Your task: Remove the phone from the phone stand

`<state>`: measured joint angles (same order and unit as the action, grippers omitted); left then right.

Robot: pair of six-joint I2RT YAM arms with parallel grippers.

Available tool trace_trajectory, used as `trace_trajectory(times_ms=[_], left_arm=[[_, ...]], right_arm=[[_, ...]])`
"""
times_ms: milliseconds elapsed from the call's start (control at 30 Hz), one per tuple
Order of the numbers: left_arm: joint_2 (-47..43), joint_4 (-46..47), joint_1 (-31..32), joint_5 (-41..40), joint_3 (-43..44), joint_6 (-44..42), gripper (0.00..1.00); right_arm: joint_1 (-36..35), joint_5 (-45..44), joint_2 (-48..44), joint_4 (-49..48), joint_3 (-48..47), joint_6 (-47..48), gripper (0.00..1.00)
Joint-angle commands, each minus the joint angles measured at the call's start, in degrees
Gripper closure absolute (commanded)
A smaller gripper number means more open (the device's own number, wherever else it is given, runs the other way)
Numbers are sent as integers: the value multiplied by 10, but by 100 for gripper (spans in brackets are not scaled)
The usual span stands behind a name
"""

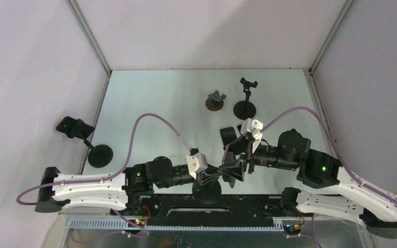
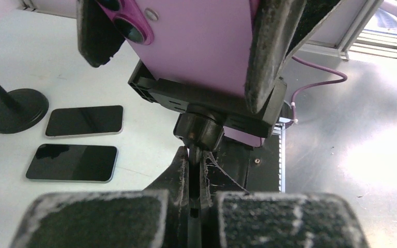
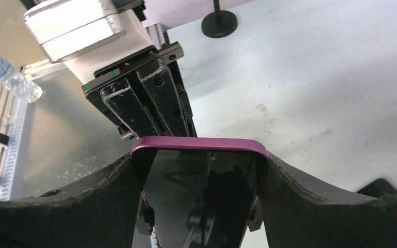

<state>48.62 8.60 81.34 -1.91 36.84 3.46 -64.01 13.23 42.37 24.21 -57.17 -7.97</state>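
The purple phone (image 3: pixel 201 196) with a dark screen sits in the black clamp (image 2: pixel 207 101) of the phone stand, whose round base (image 1: pixel 207 192) hangs in the air over the near table edge. My right gripper (image 3: pixel 199 164) is shut on the phone, one finger (image 3: pixel 82 206) on each long side. The left wrist view shows the phone's purple back (image 2: pixel 196 41) between those fingers (image 2: pixel 269 51). My left gripper (image 2: pixel 195 161) is shut on the stand's thin pole just below the ball joint (image 2: pixel 199 129). In the top view both grippers, left (image 1: pixel 214 173) and right (image 1: pixel 236 170), meet over the stand.
Two dark phones (image 2: pixel 84 120) (image 2: pixel 72 163) lie flat on the table beside the stand. Other empty stands are at the back (image 1: pixel 245 101), back centre (image 1: pixel 215 99) and left edge (image 1: pixel 85 139). A water bottle (image 3: pixel 8 72) lies off the table.
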Motion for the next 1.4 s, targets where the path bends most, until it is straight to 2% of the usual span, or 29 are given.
trace_trajectory(times_ms=[0,67,333,533,600,667,700,733,767,800,833,900,1133,1367], left_arm=[[-42,36,4,-20,-6,-16,100],[-48,40,4,-19,-12,-14,100],[-48,41,4,3,-11,-9,100],[-36,41,5,14,-4,-9,100],[-35,43,4,15,-4,-8,100],[-34,45,4,12,-5,-6,100],[-37,46,4,10,-6,-5,100],[-38,46,4,3,-8,-4,100],[-43,47,4,-1,-12,-2,100],[-47,48,5,-8,-14,0,100],[-49,49,4,-11,-17,1,100],[-54,47,4,-20,-21,5,100],[-58,44,5,-42,-23,6,100],[-54,46,5,-51,-23,6,100]], right_arm=[[7,-112,-6,-8,-25,-60,100],[6,-94,-15,-25,-8,-49,100],[8,124,-61,-121,74,18,100],[17,212,-56,-128,80,50,100],[19,214,-55,-126,80,56,100],[20,192,-56,-120,80,59,93],[21,180,-59,-116,80,60,77],[21,155,-60,-114,80,61,66],[21,143,-64,-109,80,61,42],[20,123,-68,-107,80,61,32],[19,108,-71,-104,80,63,16],[14,83,-76,-98,80,64,3],[-26,4,-85,-84,79,67,1],[-92,-122,-58,-67,79,95,1]])
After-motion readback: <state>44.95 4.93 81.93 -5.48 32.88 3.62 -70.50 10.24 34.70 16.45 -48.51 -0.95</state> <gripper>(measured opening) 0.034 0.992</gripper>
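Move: The right hand already grips the purple phone by its side edges, its middle about 1 cm to the left of and 1 cm below the hand point, level fore and aft; the stand's clamp sits about 3 cm left and 5 cm down. A loose phone lies roughly 20 cm ahead and 25 cm below, a second about 8 cm to the right of that one. From the left hand, shut on the stand's pole, the purple phone is 5 cm right, 1 cm ahead, 7 cm up. With its fingers still on the phone's side edges, the right hand draws back about 3 cm while its fingertips swing counter-clockwise some 10 degrees and partly return, then it opens wide, lets go of the phone and eases about 1 cm to the right before coming partly back left. The left hand keeps its pinch on the stand's pole throughout, first drifting back about 1 cm and then forward again as it sinks about 3 cm and shifts nearly 2 cm left, carrying the stand down and away from the right hand. ##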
